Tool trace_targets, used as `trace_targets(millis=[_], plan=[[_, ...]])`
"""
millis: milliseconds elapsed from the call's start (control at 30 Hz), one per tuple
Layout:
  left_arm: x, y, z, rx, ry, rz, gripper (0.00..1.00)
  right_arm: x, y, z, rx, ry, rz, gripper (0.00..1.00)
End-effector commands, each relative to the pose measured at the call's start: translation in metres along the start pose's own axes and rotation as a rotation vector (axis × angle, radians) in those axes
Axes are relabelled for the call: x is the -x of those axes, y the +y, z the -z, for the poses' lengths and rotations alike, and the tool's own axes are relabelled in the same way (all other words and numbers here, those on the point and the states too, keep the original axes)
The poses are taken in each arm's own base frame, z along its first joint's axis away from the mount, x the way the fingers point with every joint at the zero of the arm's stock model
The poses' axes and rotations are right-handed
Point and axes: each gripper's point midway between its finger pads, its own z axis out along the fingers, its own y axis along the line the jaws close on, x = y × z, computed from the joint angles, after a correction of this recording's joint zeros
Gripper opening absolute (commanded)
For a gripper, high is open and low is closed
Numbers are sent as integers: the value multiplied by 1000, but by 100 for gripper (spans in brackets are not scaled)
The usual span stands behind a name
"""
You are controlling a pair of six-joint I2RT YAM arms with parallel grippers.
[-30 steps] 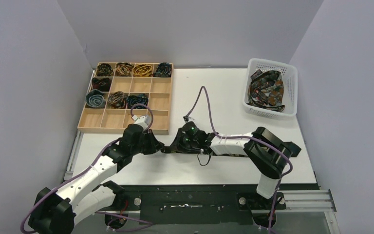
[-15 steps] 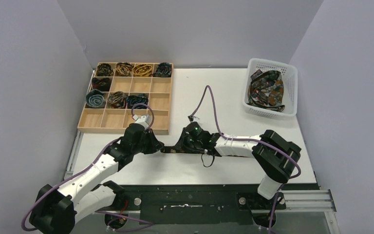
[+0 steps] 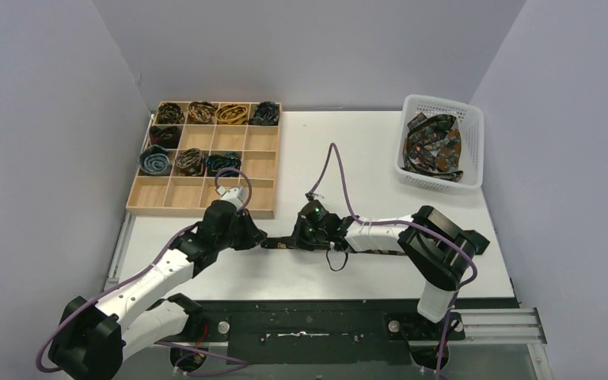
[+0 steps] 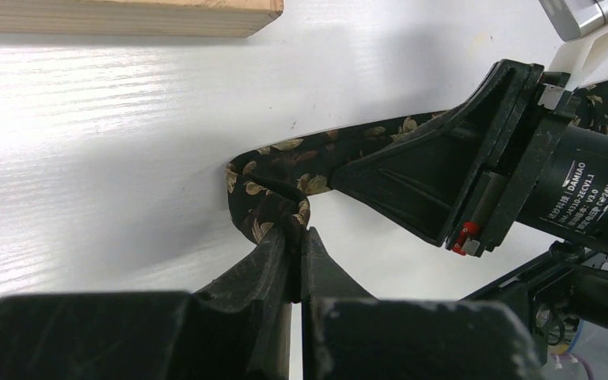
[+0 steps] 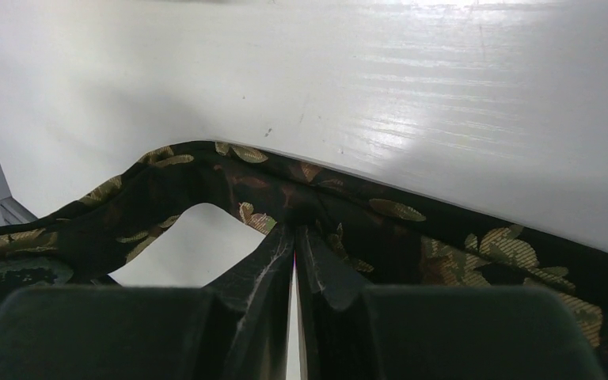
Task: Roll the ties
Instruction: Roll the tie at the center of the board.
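A dark tie (image 3: 278, 243) with gold leaf print lies stretched on the white table between my two grippers. My left gripper (image 3: 259, 237) is shut on its folded end, and the left wrist view shows the fabric bunched at the fingertips (image 4: 297, 231). My right gripper (image 3: 296, 237) is shut on the same tie a short way to the right. In the right wrist view its tips (image 5: 294, 228) pinch the tie (image 5: 443, 233), which runs across the frame. The tie (image 4: 309, 150) loops back on itself beside the left fingers.
A wooden compartment tray (image 3: 149, 195) at the back left holds several coiled ties in its far rows. A white basket (image 3: 475, 134) at the back right holds a heap of loose ties. The tray's near corner (image 4: 245, 20) stands close behind the left gripper.
The right arm's elbow swung slightly right and back, and its cable shifted. Both grippers stay shut on the tie in nearly the same place.
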Motion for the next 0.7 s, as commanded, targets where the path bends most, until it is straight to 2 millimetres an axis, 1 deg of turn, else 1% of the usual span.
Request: trace_targets(millis=[0,167,300,433,500,600,667], plan=[[23,-22,0,-66,-64,-20,0,6,3,-3,5,-4,3,9],[22,-28,-6,-85,-44,-39,0,8,4,-1,8,-6,6,9],[24,-48,-11,-149,-52,-48,0,11,2,0,10,-11,-5,9],[20,-62,-25,-177,-28,-60,0,10,1,0,22,-11,-21,9],[15,-63,-31,-171,-7,-63,0,14,2,3,26,-23,-24,9],[9,-58,-37,-156,6,-55,0,22,13,11,63,-50,-3,9],[9,-59,-38,-161,2,-53,0,33,27,24,113,-92,30,10]])
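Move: Under the right hand's nearly shut fingertips lies the strip of the tie that they hold down. From the left hand, which already grips the lifted end, this held-down spot is some 8 cm to its right, about level with it and roughly 4 cm lower. The fold in the tie lies nearly straight below the left hand, about 4 cm down and some 8 cm left of the right fingertips. The tray's middle stands about 18 cm ahead and 15 cm left of the left hand. Drawing the gripped end of the tie over its fold, the left hand creeps down first, then goes quickly right, about 5 cm in all, towards the right fingertips. It ends about 1 cm lower, turned slightly clockwise, its fingers keeping their pinch. The right hand stays put, shut fingertips still pressing the strip on the table. ##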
